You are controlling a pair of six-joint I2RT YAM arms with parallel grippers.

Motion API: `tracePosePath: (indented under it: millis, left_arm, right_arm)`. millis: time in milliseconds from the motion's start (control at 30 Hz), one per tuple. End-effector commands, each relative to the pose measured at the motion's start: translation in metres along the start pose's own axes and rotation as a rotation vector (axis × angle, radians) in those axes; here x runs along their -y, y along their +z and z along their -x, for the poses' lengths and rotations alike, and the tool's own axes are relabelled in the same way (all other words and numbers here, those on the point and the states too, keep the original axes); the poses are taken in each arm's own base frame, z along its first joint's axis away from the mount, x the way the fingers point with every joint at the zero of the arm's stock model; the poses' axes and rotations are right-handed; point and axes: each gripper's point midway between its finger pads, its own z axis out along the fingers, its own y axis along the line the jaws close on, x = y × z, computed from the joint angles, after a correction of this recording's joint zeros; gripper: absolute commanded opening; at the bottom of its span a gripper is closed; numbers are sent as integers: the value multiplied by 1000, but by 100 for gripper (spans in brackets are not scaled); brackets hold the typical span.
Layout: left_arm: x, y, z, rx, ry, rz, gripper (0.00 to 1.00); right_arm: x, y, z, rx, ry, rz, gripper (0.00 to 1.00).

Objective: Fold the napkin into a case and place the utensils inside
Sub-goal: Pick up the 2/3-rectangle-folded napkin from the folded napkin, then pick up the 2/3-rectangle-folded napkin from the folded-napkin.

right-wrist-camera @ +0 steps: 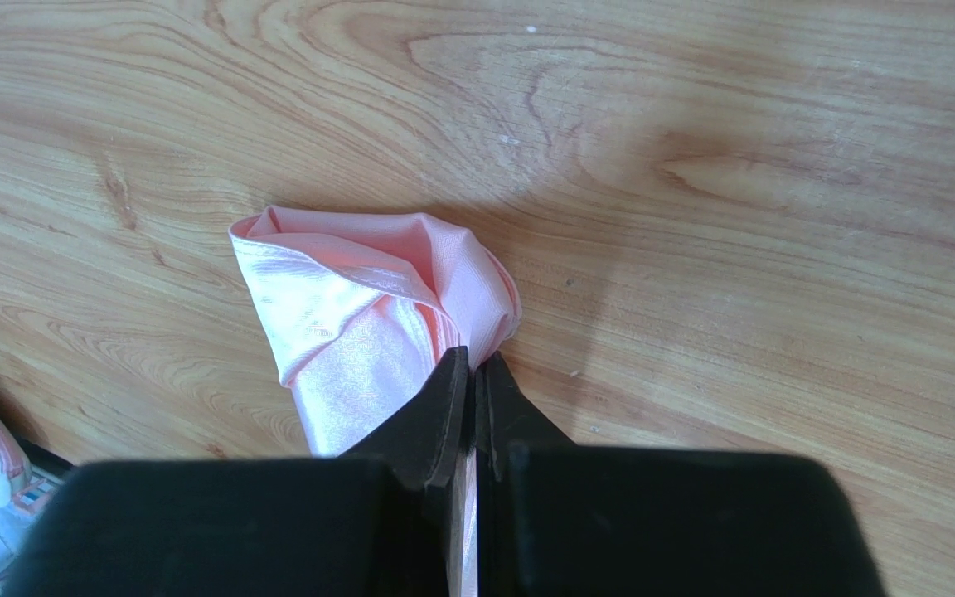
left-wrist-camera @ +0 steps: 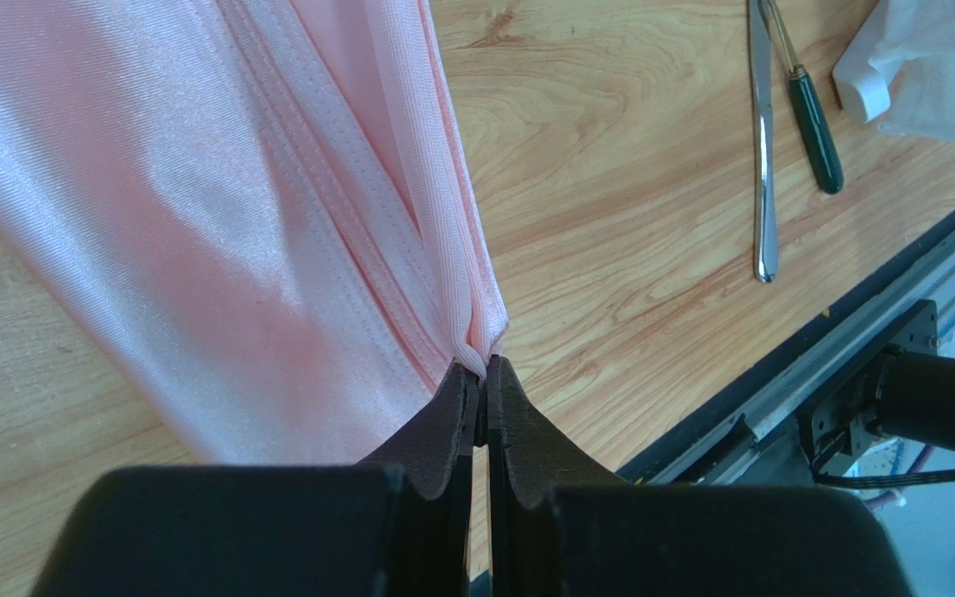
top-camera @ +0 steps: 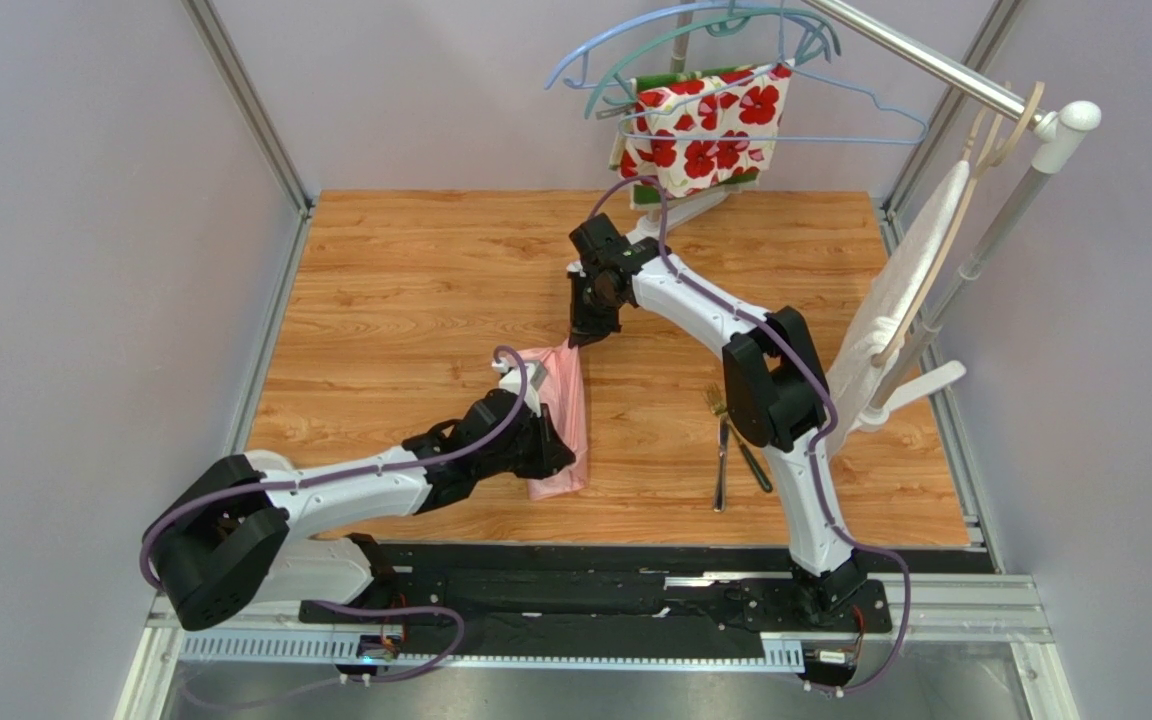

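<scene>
The light-pink napkin (top-camera: 563, 405) hangs stretched between my two grippers above the wooden table. My left gripper (top-camera: 549, 440) is shut on its near end; in the left wrist view the napkin (left-wrist-camera: 258, 199) fans out from my left gripper (left-wrist-camera: 481, 365), with layered hems showing. My right gripper (top-camera: 584, 333) is shut on the far end, where the napkin (right-wrist-camera: 358, 323) bunches in front of my right gripper (right-wrist-camera: 475, 361). The utensils, a silver piece (left-wrist-camera: 763, 149) and a green-handled one (left-wrist-camera: 809, 118), lie on the table (top-camera: 723, 450) to the right of the napkin.
A red-and-white floral cloth (top-camera: 702, 128) hangs on hangers from a rail at the back. A white cloth (top-camera: 905, 285) hangs on a hanger at the right. Grey walls close the sides. A black rail (top-camera: 597, 578) runs along the near edge.
</scene>
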Motion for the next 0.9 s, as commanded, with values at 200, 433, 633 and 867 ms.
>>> tracePosePath:
  millis: [200, 433, 633, 867]
  left_arm:
    - [-20, -6, -32, -106, -51, 70, 0]
    - [4, 10, -24, -141, -16, 2, 0]
    - [44, 32, -10, -170, 4, -124, 0]
    - [90, 47, -6, -212, 56, -223, 0]
  right_arm:
    - [-23, -10, 45, 164, -30, 36, 0]
    - [-3, -24, 52, 208, -83, -54, 0]
    - [39, -29, 38, 172, -117, -135, 0]
    - [99, -44, 25, 153, -92, -214, 0]
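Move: The folded napkin lies as a narrow strip between the hands, its right edge pinched at the near end by the left hand and at the far end by the right. Its middle is about 5 cm ahead of the left hand and 2 cm to its left, and some 10 cm back and 2 cm left of the right hand, roughly 4 cm below both. The knife lies about 20 cm right of the left hand and 1 cm back. The fork is 23 cm right and 2 cm ahead. The napkin's right edge, still pinched at both ends, is swept to the right towards the knife and fork. After a barely centimetre-wide drift left, both hands swing right together, the left ending about 6.5 cm over and turned some 10 degrees clockwise, the right about 8 cm over and 2.5 cm lower. Both grippers stay shut. ##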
